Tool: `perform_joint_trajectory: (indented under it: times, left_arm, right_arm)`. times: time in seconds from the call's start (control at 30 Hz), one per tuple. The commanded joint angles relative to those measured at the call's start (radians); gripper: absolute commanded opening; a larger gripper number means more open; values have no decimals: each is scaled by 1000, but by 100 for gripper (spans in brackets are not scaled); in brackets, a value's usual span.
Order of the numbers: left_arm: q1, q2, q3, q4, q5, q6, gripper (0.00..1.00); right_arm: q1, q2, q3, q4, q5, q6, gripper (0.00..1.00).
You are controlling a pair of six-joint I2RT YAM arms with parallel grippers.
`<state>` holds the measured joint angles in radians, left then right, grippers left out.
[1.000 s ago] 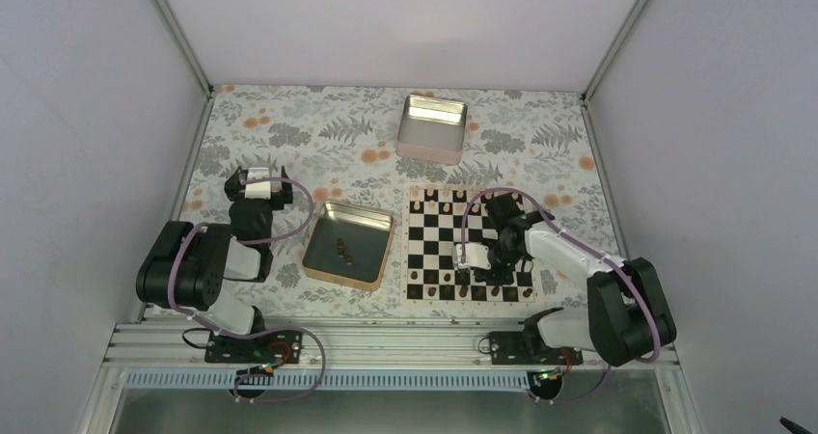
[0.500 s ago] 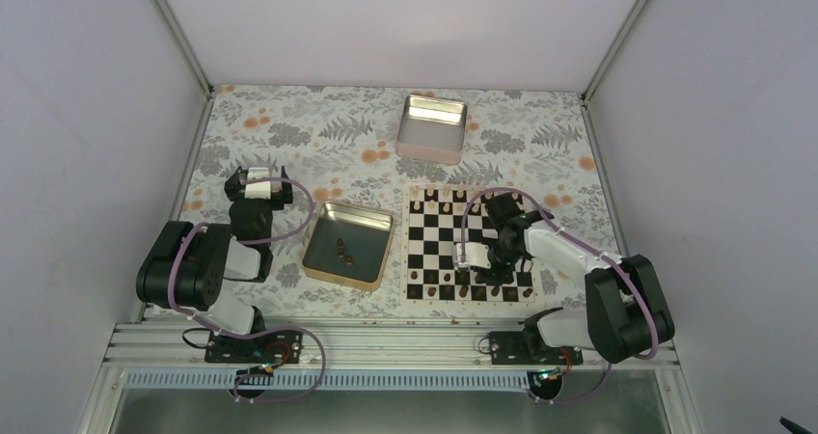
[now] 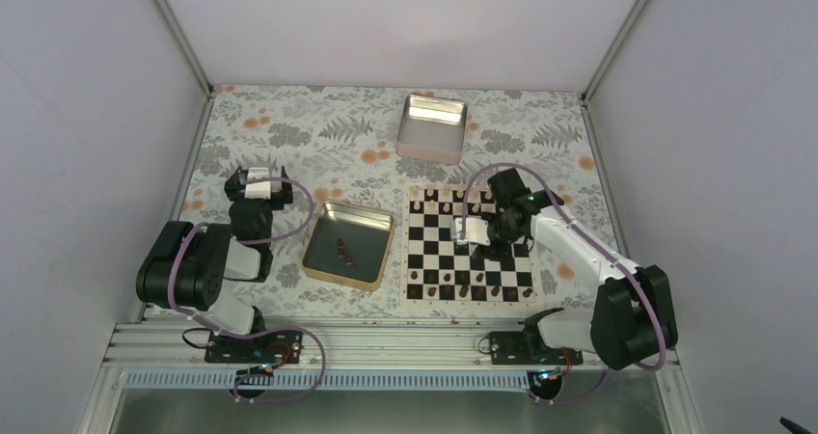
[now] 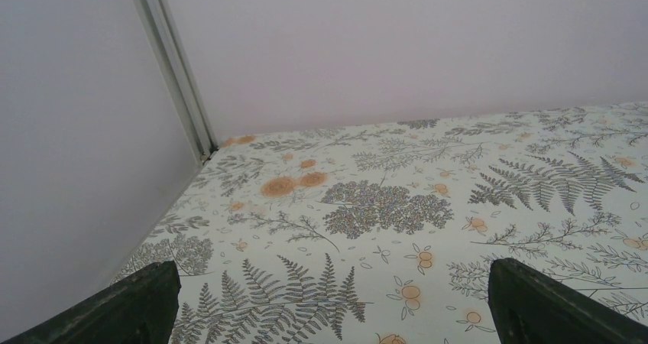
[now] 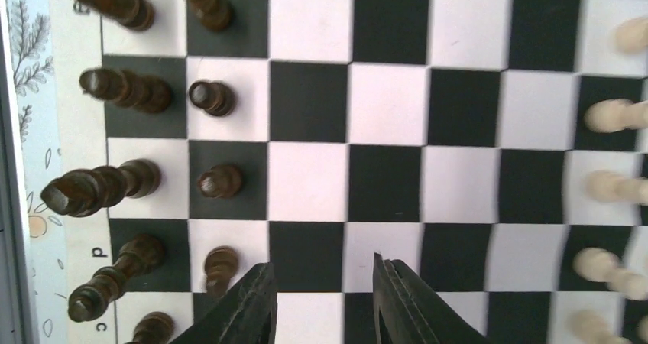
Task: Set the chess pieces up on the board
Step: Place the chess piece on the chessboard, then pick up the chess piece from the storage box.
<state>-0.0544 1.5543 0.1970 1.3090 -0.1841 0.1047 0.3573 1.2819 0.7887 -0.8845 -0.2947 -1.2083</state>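
The board [image 3: 431,251] lies in front of my right arm, and it fills the right wrist view [image 5: 386,103]. Dark chess pieces [image 3: 463,285] stand in its two nearest rows. In the right wrist view they stand at the left as a back row [image 5: 99,187] and a line of pawns [image 5: 218,181]. My right gripper [image 3: 490,246] hangs over the board's middle, open [image 5: 322,264], with only bare squares between its fingers. A dark pawn [image 5: 220,264] stands just left of its left finger, apart from it. More dark pieces [image 3: 343,251] lie in the gold tray. My left gripper [image 3: 259,188] rests open [image 4: 328,306] over the cloth.
Pale pieces [image 5: 615,115] line the board's far rows [image 3: 449,201]. The gold-rimmed tray [image 3: 333,275] sits left of the board. A silver tin [image 3: 432,125] stands behind it. Frame posts and white walls close in the floral cloth.
My right gripper has opened and drawn back from the near rows toward the board's middle, leaving the dark pieces standing. The left arm has stayed still.
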Motion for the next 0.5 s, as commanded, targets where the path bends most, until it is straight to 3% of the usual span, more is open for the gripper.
perform_joint_trajectory:
  times: [0.0,0.17,0.47]
  left_arm:
    - [-4,12,1,49,3,5,100]
    - [-5,13,0,50,3,5,100]
    - [-4,13,0,50,4,5,100]
  right_arm:
    - [-8,23,123,-58,-48,-26,35]
    - [53,139,340,-82,-106,11,36]
    - [393,506,694,1,-63,190,39]
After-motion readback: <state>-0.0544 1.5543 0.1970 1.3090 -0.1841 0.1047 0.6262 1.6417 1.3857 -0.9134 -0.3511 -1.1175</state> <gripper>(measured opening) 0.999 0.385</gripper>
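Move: The last dark pieces lie in the tray on the left, some 31 cm to the right hand's left, about 3 cm farther out and 7 cm lower. The dark pawn just set down stands about 4 cm back and 1 cm to the right of that hand, 6 cm below it; the nearest-left white pawn stands roughly 13 cm ahead and 14 cm left. From the left hand, the tray pieces lie about 15 cm back and 19 cm to the right. Already clear of the pawn and holding nothing, the right hand keeps rising and first reaches forward over the open middle of the board, then swings fast to the left towards the tray, ending about 14 cm left, 9 cm higher and 7 cm farther out. The wrist turns some 10 degrees counter-clockwise and tilts slightly as it sweeps, the fingers stay partly open and touch nothing, and the swing is still under way at the end. ##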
